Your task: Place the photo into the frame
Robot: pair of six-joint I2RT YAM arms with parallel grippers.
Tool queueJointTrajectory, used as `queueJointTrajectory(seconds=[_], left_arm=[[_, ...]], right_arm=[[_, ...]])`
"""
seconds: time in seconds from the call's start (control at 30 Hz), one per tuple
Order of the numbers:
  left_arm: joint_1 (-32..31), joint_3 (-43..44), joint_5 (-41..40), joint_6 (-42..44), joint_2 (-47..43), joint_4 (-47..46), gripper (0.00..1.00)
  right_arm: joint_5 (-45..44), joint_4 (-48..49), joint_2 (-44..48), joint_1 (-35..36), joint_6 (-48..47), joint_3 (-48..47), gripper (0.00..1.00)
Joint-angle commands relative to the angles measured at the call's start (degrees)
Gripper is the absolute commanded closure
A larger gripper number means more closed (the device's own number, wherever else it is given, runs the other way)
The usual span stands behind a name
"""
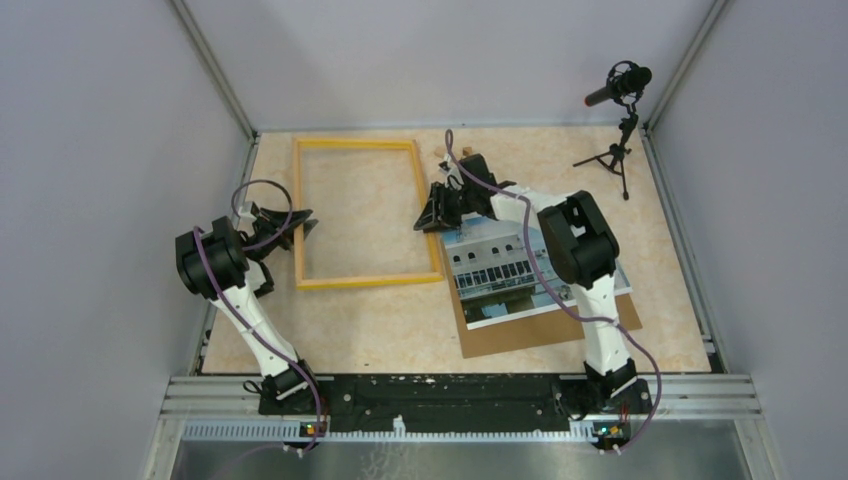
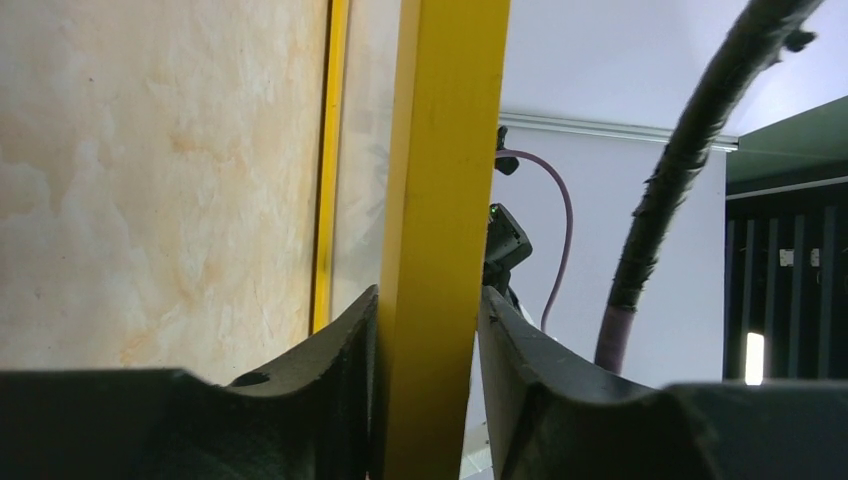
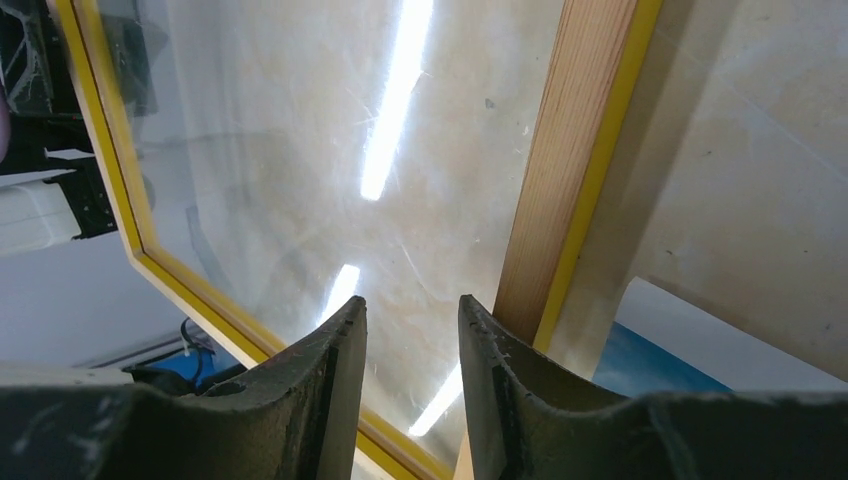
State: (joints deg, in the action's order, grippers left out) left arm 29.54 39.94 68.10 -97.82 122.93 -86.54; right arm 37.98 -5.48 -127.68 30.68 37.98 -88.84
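Observation:
The yellow frame [image 1: 368, 283] is left of centre, its left side held up off the table, with a glass pane [image 3: 300, 150] in it. My left gripper [image 1: 303, 224] is shut on its left rail; in the left wrist view the rail [image 2: 445, 150] fills the space between the fingers of that gripper [image 2: 429, 292]. My right gripper [image 1: 428, 218] hovers at the frame's right rail. It [image 3: 412, 300] is open, with glass and a bit of the frame's yellow edge showing in the gap, and the rail [image 3: 575, 150] runs under the right finger. The photo [image 1: 495, 268] lies to the right, partly under my right arm; its blue corner [image 3: 650, 365] shows.
A brown backing board [image 1: 520, 338] lies under the photo and juts out toward the near edge. A microphone on a small tripod [image 1: 620, 100] stands at the back right corner. Small wooden bits [image 1: 440, 155] lie near the frame's far right corner. Walls enclose the table.

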Motion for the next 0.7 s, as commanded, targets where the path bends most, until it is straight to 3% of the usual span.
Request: queueJointTrajectory(seconds=[0.0,0.1,0.3,0.37,0.43,0.53,0.67], left_arm=[[0.26,-0.42,0.25,-0.95,-2.31,-16.16,0.52],[0.40,-0.69,0.85,-1.12,-1.96,-16.20,0.47],[2.57,-2.75,1.89,0.32,-2.00,-15.11,0.03],[3.48,-3.44,2.17,4.29,-3.61,-10.18,0.02],[4.20,-3.65,2.86,11.38,-6.20,-0.84,0.02],[5.07,-2.32,2.65,27.30,-11.59,21.41,0.02],[5.44,6.69,-5.12,55.60,-17.25,64.58,0.02]], right_arm=[[-0.09,0.90,-0.92,0.44,-0.15,-3.37,0.61],[-0.60,-0.75,-0.85,0.44,-1.47,-4.46,0.60],[-1.86,-4.44,0.36,0.44,-3.93,-6.82,0.56],[-1.88,-5.34,0.82,0.44,-4.43,-7.65,0.54],[-2.15,-6.65,1.30,0.34,-5.17,-8.59,0.52],[-4.64,-10.33,2.03,0.20,-7.75,-10.18,0.45],[-8.59,-13.82,2.31,-0.27,-10.47,-10.82,0.37]])
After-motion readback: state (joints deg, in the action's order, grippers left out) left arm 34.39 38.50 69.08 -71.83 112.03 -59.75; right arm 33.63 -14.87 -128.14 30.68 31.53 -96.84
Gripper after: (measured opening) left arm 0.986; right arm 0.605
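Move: The left hand already has the frame's left bar between its fingers, one finger over it and one under; the frame's right bar lies about 28 cm to this hand's right and some 6 cm lower. The right hand hovers close over that right bar, whose nearest stretch is about 1 cm to its right and 2 cm below. The photo's middle lies roughly 24 cm right of the right hand and 12 cm back, the wooden blocks some 19 cm ahead and 7 cm right. Backward and slightly down at first, then to its left and a little up again, the left hand travels some 3 cm away from the photo, rolling about 10 degrees as its fingers spread wide; the bar stays on the lower finger while the upper one comes clear. The right hand eases about 2 cm forward and up from the right bar, its fingers opening partway. ##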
